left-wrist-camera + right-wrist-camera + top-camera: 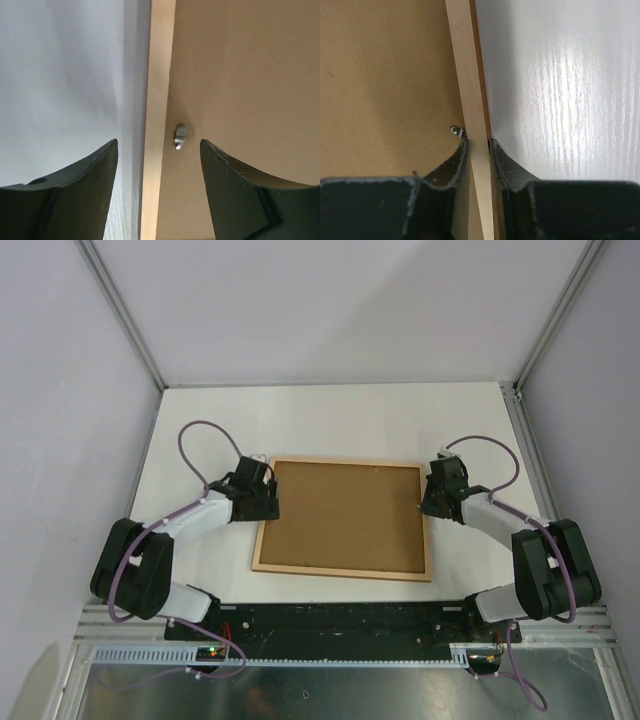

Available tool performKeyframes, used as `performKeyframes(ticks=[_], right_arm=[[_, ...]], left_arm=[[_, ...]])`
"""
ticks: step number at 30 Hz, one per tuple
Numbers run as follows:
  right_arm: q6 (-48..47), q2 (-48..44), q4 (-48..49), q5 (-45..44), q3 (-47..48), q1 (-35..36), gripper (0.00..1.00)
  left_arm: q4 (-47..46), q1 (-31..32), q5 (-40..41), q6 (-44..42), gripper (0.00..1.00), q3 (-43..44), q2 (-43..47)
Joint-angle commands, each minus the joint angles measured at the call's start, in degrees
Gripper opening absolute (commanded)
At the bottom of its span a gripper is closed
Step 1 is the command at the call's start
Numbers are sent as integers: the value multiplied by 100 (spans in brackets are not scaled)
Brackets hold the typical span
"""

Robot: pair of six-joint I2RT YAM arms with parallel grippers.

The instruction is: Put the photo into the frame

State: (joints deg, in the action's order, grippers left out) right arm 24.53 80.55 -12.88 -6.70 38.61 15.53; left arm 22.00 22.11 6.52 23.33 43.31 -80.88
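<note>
The frame (340, 571) lies back-up on the white table, its pale wood rails around a brown backing board (345, 515). The photo is hidden. My left gripper (268, 502) is at the frame's left rail. In the left wrist view it (159, 145) stands open, one finger over the table and the other over the board (245, 75), straddling the rail (159, 100) without touching it. A small metal clip (179, 137) sits between the fingers. My right gripper (428, 500) is at the right rail. In the right wrist view it (479, 142) is shut on that rail (467, 75), beside another clip (456, 131).
The white tabletop (330, 420) stretches behind the frame to grey enclosure walls with metal corner posts (125, 315). A black and aluminium mounting rail (340, 625) runs along the near edge by the arm bases.
</note>
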Motion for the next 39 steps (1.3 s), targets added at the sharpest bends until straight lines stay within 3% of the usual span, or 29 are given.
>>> performKeyframes(ticks=[1, 22, 33, 39], right_arm=[[34, 256, 115, 33, 151, -96, 11], [-31, 228, 34, 164, 171, -125, 9], [-45, 288, 58, 198, 173, -122, 9], [-45, 285, 63, 198, 169, -121, 9]], left_arm=[[-13, 232, 290, 251, 70, -132, 41], [-245, 246, 857, 273, 66, 485, -816], [-252, 186, 809, 226, 53, 423, -814], [-257, 173, 817, 238, 33, 386, -839]])
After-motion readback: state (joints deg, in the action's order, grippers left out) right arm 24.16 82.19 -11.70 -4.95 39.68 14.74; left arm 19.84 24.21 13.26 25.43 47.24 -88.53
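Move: The clip on the left rail is just under my left hand, about 1 cm ahead, 1 cm to the right and 2 cm down. The left rail runs directly below between my open fingers, and the brown backing's middle lies some 18 cm to the right and 2 cm nearer. My right hand already pinches the right rail; from it the same clip is about 36 cm to the left and 1 cm back. I bring my left hand back and down a little over 1 cm, straddling the left rail, then push forward about 3.5 cm, low against the clip. There I half close the fingers around rail and clip, the right finger coming onto the clip. My right hand eases forward under 1 cm, then holds still, keeping its pinch on the right rail. ##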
